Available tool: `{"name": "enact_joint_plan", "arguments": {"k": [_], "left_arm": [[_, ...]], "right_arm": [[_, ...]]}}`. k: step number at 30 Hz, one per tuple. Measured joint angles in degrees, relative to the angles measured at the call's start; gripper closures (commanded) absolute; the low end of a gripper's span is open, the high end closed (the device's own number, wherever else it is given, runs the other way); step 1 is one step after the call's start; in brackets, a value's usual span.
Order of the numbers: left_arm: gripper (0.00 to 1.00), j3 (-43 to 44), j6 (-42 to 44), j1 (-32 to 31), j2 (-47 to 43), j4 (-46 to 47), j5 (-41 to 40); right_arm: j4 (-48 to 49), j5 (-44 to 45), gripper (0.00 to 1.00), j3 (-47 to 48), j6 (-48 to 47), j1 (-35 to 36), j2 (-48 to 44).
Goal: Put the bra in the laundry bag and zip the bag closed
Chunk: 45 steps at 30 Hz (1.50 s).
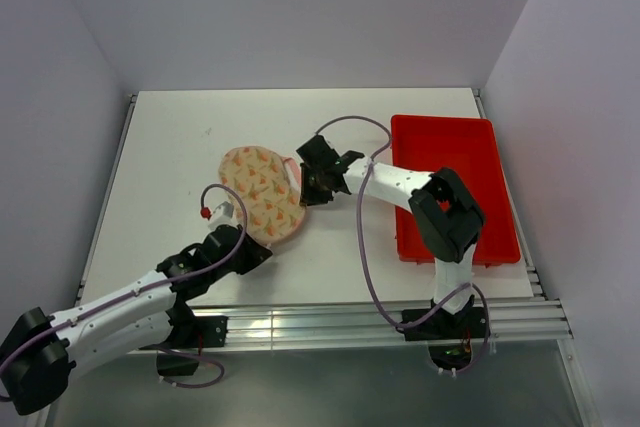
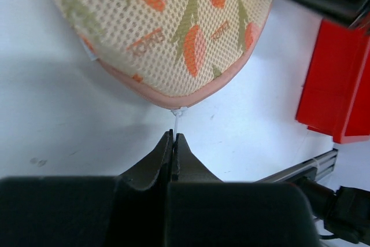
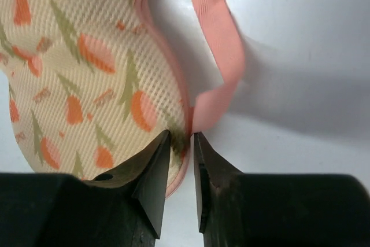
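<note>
The laundry bag lies folded shut on the white table, its pale outside with the orange print facing up. The bra is out of view. My left gripper is at the bag's near end. In the left wrist view the bag ends in a thin white cord, and my left gripper is shut on it. My right gripper is at the bag's right edge. In the right wrist view the right gripper is slightly open around the bag's pink rim, beside a pink strap loop.
A red plastic tray stands at the right of the table, beside my right arm; it also shows in the left wrist view. The table's near edge with a metal rail lies just behind my left gripper.
</note>
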Motion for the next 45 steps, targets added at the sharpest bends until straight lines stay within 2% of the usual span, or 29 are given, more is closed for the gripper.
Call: {"name": "enact_joint_plan", "arguments": {"k": [6, 11, 15, 20, 23, 27, 33, 41, 45], "left_arm": [[1.00, 0.0, -0.3, -0.8, 0.1, -3.6, -0.5], [1.00, 2.1, 0.8, -1.4, 9.3, -1.4, 0.0], [1.00, 7.7, 3.1, -1.6, 19.0, 2.1, 1.4], [1.00, 14.6, 6.2, -1.6, 26.7, 6.6, 3.7], [1.00, 17.4, 7.7, -1.6, 29.3, 8.5, 4.7], [1.00, 19.0, 8.8, -1.6, 31.5, 9.8, 6.0], [1.00, 19.2, 9.7, -1.6, 32.9, 10.1, 7.4], [1.00, 19.2, 9.7, -1.6, 32.9, 11.0, 8.1], [1.00, 19.2, 9.7, -1.6, 32.9, 11.0, 8.7]], "right_arm": [[-3.5, 1.8, 0.52, 8.8, -5.0, -1.0, 4.7], [-5.4, 3.2, 0.44, 10.0, -5.9, -1.3, 4.7], [-6.1, 3.5, 0.41, 5.7, -5.2, -1.3, 0.6], [-6.6, 3.0, 0.36, -3.2, -2.8, -1.3, -11.9], [-4.5, 2.3, 0.36, -8.6, -0.3, -1.3, -18.8], [0.0, 0.1, 0.35, -14.5, 3.7, -1.3, -21.9], [6.6, -3.0, 0.36, -21.8, 10.6, -1.0, -20.9], [14.2, -3.5, 0.36, -23.3, 17.3, 0.8, -16.5], [18.0, -3.9, 0.40, -24.7, 20.0, 1.3, -14.6]]}}
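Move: The zip pull is already pinched in the left fingers, its slider at the bag's near rim only a centimetre ahead, 1 cm right and 1 cm below. From the right hand that slider lies about 10 cm back and 8 cm left, at roughly fingertip height. The laundry bag's middle is about 14 cm ahead and 1 cm left of the left hand, some 2 cm lower; the pink strap is about 18 cm ahead and 6 cm right of the left hand. The zip pull stays pinched as the left hand first dips about 3 cm, then sweeps right some 9 cm and a little forward, rising again and turning clockwise. The bag's right rim is let go by the right fingers, which open wide while going slightly forward; the hand then lifts, swings back about 9 cm over the rim and lowers, still open, beside the left fingertips with the rim by the slider between its fingers. ##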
